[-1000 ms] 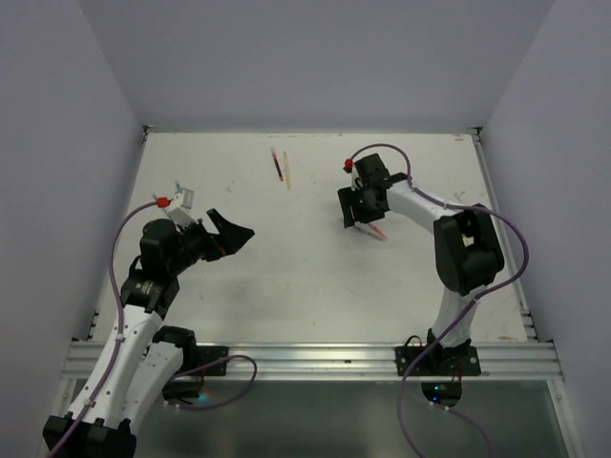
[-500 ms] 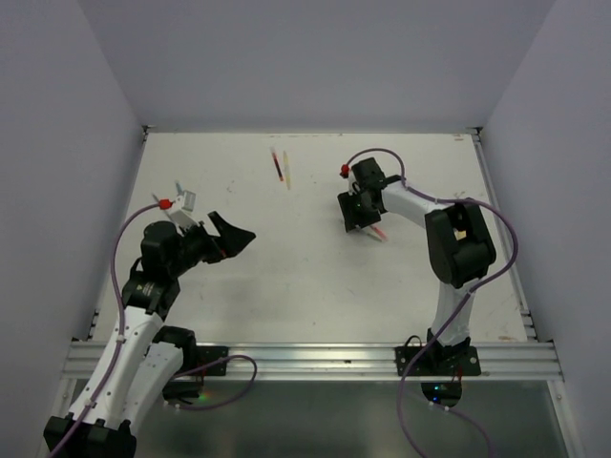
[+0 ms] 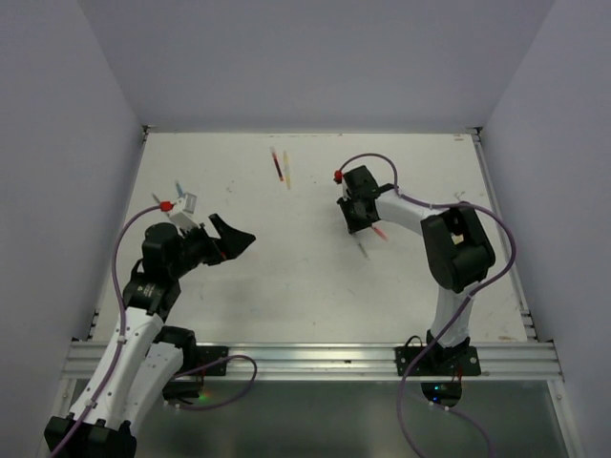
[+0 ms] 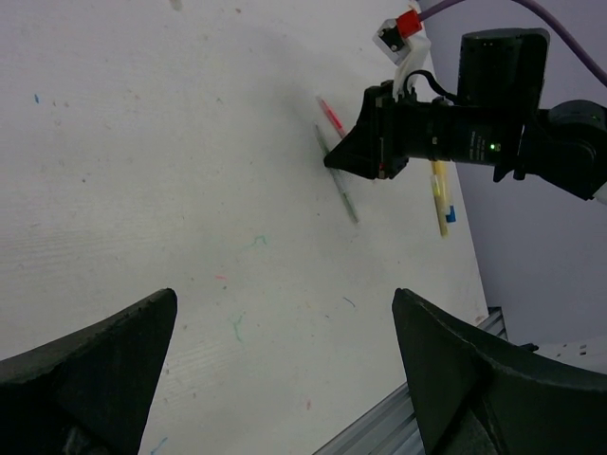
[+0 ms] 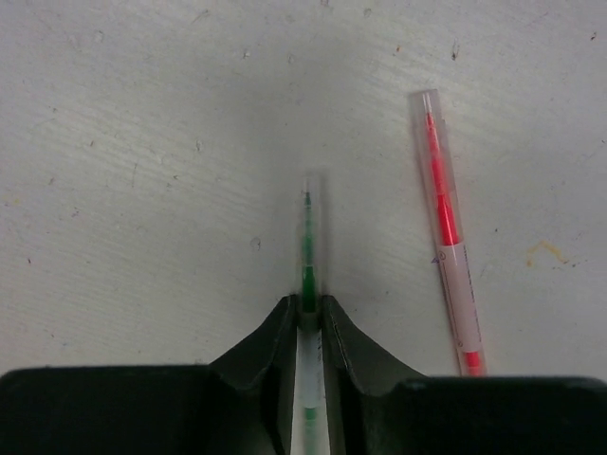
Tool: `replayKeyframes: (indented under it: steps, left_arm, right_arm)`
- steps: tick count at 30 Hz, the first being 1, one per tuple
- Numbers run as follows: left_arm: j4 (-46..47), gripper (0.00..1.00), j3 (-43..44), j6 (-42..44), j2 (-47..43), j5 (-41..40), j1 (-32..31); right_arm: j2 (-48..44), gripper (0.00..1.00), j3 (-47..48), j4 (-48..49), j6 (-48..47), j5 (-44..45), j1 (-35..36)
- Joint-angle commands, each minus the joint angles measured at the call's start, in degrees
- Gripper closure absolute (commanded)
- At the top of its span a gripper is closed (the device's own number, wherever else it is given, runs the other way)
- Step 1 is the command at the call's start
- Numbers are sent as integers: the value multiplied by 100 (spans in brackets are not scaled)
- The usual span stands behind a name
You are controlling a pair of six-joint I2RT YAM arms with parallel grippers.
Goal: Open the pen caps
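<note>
My right gripper (image 5: 305,301) is shut on a thin green pen (image 5: 307,246) lying on the white table. The pen's see-through tip end sticks out past the fingertips. A red pen (image 5: 448,265) lies just to the right of it, untouched, with a see-through end over its tip. From above, the right gripper (image 3: 357,221) stands over the green pen (image 3: 361,248), with the red pen (image 3: 379,232) beside it. My left gripper (image 3: 234,234) hovers open at mid left with nothing in it, far from the pens. The pen caps can be told from the barrels.
Two more pens, one red (image 3: 277,167) and one yellow (image 3: 286,172), lie side by side near the back of the table. A yellow pen (image 4: 439,190) with a small blue piece lies to the right of the right gripper (image 4: 356,161). A metal rail (image 3: 315,361) runs along the near edge.
The right gripper's jaws have closed in on the green pen and its wrist has shifted slightly left. The left arm has stayed still.
</note>
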Motion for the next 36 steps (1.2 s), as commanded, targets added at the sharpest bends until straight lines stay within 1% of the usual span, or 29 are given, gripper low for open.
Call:
replayKeyframes:
  steps: [1, 2, 4, 6, 7, 8, 9, 10, 11, 12, 13, 14, 16, 17, 18, 19, 20, 22, 23, 24, 26, 30, 36]
  left_arm:
    - [144, 2, -53, 69, 33, 169, 27]
    - [170, 3, -79, 61, 34, 187, 27]
    - [293, 5, -123, 34, 42, 240, 27]
    - [425, 8, -219, -18, 69, 301, 27]
    - [617, 9, -263, -53, 95, 397, 35]
    - [749, 11, -351, -89, 147, 477, 27]
    - [855, 12, -395, -124, 183, 573, 27]
    - [1161, 14, -439, -168, 235, 757, 27]
    - [1320, 14, -492, -229, 314, 854, 27]
    - [1470, 15, -597, -369, 367, 1047, 27]
    - [1898, 17, -641, -431, 411, 1153, 27]
    - [2059, 18, -711, -501, 464, 1224, 18]
    - [2384, 20, -887, -642, 482, 1251, 9]
    - [2464, 21, -931, -669, 473, 1242, 9]
    - [2543, 22, -1054, -721, 464, 1225, -8]
    - [2744, 25, -1116, -765, 447, 1198, -26]
    - [2859, 26, -1177, -809, 421, 1198, -52]
    - [3096, 32, -1335, -924, 447, 1172, -166]
    - [3123, 33, -1353, -941, 455, 1137, -210]
    - [3124, 34, -1354, -950, 473, 1102, -315]
    - [3124, 38, -1371, -950, 517, 970, -491]
    - [2992, 42, -1397, -933, 482, 733, -755]
    - [2860, 45, -1485, -941, 341, 706, -791]
  right_arm:
    - [185, 83, -424, -153, 122, -104, 176]
    - [167, 91, -494, -92, 131, -130, 193]
    - [115, 100, -547, -38, 210, -331, 255]
    - [-191, 100, -661, 137, 306, -699, 377]
    - [-376, 100, -827, 259, 429, -1232, 439]
    - [-856, 100, -950, 548, 517, -1473, 526]
    - [-1105, 100, -1100, 733, 631, -1797, 649]
    - [-1333, 100, -1406, 927, 911, -2331, 711]
    - [-1597, 100, -1574, 1372, 1079, -2632, 755]
    - [-1982, 100, -1741, 1586, 1228, -2861, 878]
    - [-2160, 100, -2012, 1770, 1534, -3281, 940]
    - [-2266, 100, -2128, 2164, 1694, -3494, 1010]
    - [-2494, 100, -2418, 2570, 2211, -3803, 1238]
    - [-2548, 100, -2524, 3016, 2397, -3909, 1335]
    - [-2627, 100, -2647, 3307, 2616, -3953, 1527]
    - [-2723, 100, -2865, 3615, 3053, -3971, 1607]
    - [-2759, 100, -2955, 4218, 3267, -3954, 1678]
    - [-2760, 100, -3087, 4697, 3810, -3910, 1880]
    - [-2716, 100, -3079, 5108, 3944, -3892, 1942]
    - [-2672, 100, -3052, 5208, 4050, -3840, 2082]
    - [-2575, 100, -2912, 5384, 4218, -3769, 2232]
    - [-2610, 100, -2780, 5393, 4227, -3383, 2469]
    - [-2636, 100, -2736, 5367, 4174, -3145, 2540]
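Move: Between the right hand's closing fingers lies the green pen, its middle about 1 cm back and 1 cm down, straight in line sideways. The red pen lies some 3 cm ahead and 4 cm right of that hand, 1 cm lower. The open left gripper waits about 14 cm back, 29 cm left and 18 cm up from the right hand; from the left hand, the green pen is roughly 13 cm ahead, 28 cm right and 19 cm below. Closing fully on the green pen, the right hand carries it back and left towards the left gripper, about 20 cm each way, low at first and then climbing some 16 cm, while the wrist swings about 60 degrees, turning the fingers from down to leftward. The left hand shifts about 5 cm right to meet it, sinking slightly, its fingers narrowing to half open around the cap end. ##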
